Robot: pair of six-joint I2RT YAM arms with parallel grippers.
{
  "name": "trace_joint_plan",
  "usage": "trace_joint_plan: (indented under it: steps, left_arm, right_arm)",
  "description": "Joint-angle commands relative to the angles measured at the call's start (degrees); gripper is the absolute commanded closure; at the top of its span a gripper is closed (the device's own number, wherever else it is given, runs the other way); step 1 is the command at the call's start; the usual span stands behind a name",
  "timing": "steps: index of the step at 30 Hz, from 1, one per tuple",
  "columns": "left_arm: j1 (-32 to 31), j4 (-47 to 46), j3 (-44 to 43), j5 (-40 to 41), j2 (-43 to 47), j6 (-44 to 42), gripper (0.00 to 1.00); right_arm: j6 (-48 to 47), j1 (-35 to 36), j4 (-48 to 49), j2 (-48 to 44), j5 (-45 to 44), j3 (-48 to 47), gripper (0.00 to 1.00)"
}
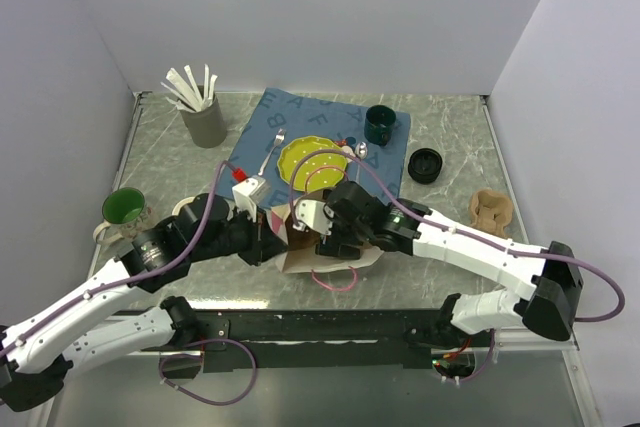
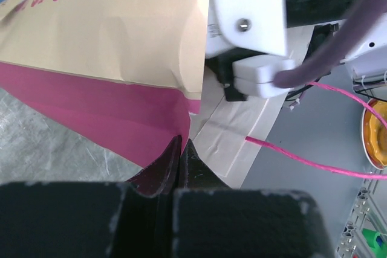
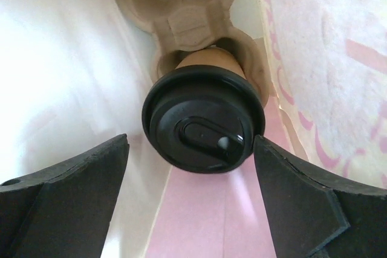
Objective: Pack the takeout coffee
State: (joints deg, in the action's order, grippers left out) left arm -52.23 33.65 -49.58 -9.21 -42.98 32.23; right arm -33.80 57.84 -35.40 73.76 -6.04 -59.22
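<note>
The takeout coffee (image 3: pixel 202 119), a tan cup under a round black lid, sits in a moulded cardboard carrier (image 3: pixel 181 10) inside the paper bag (image 3: pixel 72 58). My right gripper (image 3: pixel 190 139) is reaching into the bag, open, with a finger on each side of the lid; the right fingertip (image 3: pixel 266 155) is at the lid's rim. In the top view the bag (image 1: pixel 300 257) lies at the table's near middle with the right gripper (image 1: pixel 325 222) inside it, and the cup is hidden there. My left gripper (image 2: pixel 181 143) is shut on the bag's pink-lined edge (image 2: pixel 121 119).
A yellow plate (image 1: pixel 313 159) and a spoon (image 1: pixel 272 152) lie on a blue cloth (image 1: pixel 300 112). A dark green mug (image 1: pixel 380 125), a black lid (image 1: pixel 426 164) and a second cardboard carrier (image 1: pixel 491 210) are at the right. A grey holder of stirrers (image 1: pixel 203 119) and a green-lined cup (image 1: pixel 123 209) stand at the left.
</note>
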Motion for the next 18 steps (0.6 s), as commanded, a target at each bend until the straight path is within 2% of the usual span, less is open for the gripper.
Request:
trace_joint_plan:
  steps: [1, 18]
  left_arm:
    - [0.0, -0.4, -3.2, -1.9, -0.6, 0.7, 0.99]
    - [0.1, 2.3, -7.9, -4.8, -4.4, 4.0, 0.99]
  right_arm:
    - [3.5, -0.4, -6.9, -3.6, 2.7, -4.8, 0.08]
    - [5.5, -0.5, -17.4, -7.1, 5.8, -13.8, 0.11]
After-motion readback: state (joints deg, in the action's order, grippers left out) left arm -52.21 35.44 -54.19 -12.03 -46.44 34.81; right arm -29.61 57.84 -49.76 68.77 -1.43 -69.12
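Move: The lidded coffee sits inside the bag just beyond the right hand's open fingers, about 4 cm ahead, 3 cm left and 5 cm below. The cup carrier holding it has its middle some 7 cm ahead of that hand, 8 cm left and 8 cm lower. The left fingers already pinch the bag's rim; from them the coffee lies roughly 9 cm right, 4 cm ahead and 13 cm down. Right hand, still open, rises about 6 cm and back, away from the coffee; left lifts the pinched rim slightly. ##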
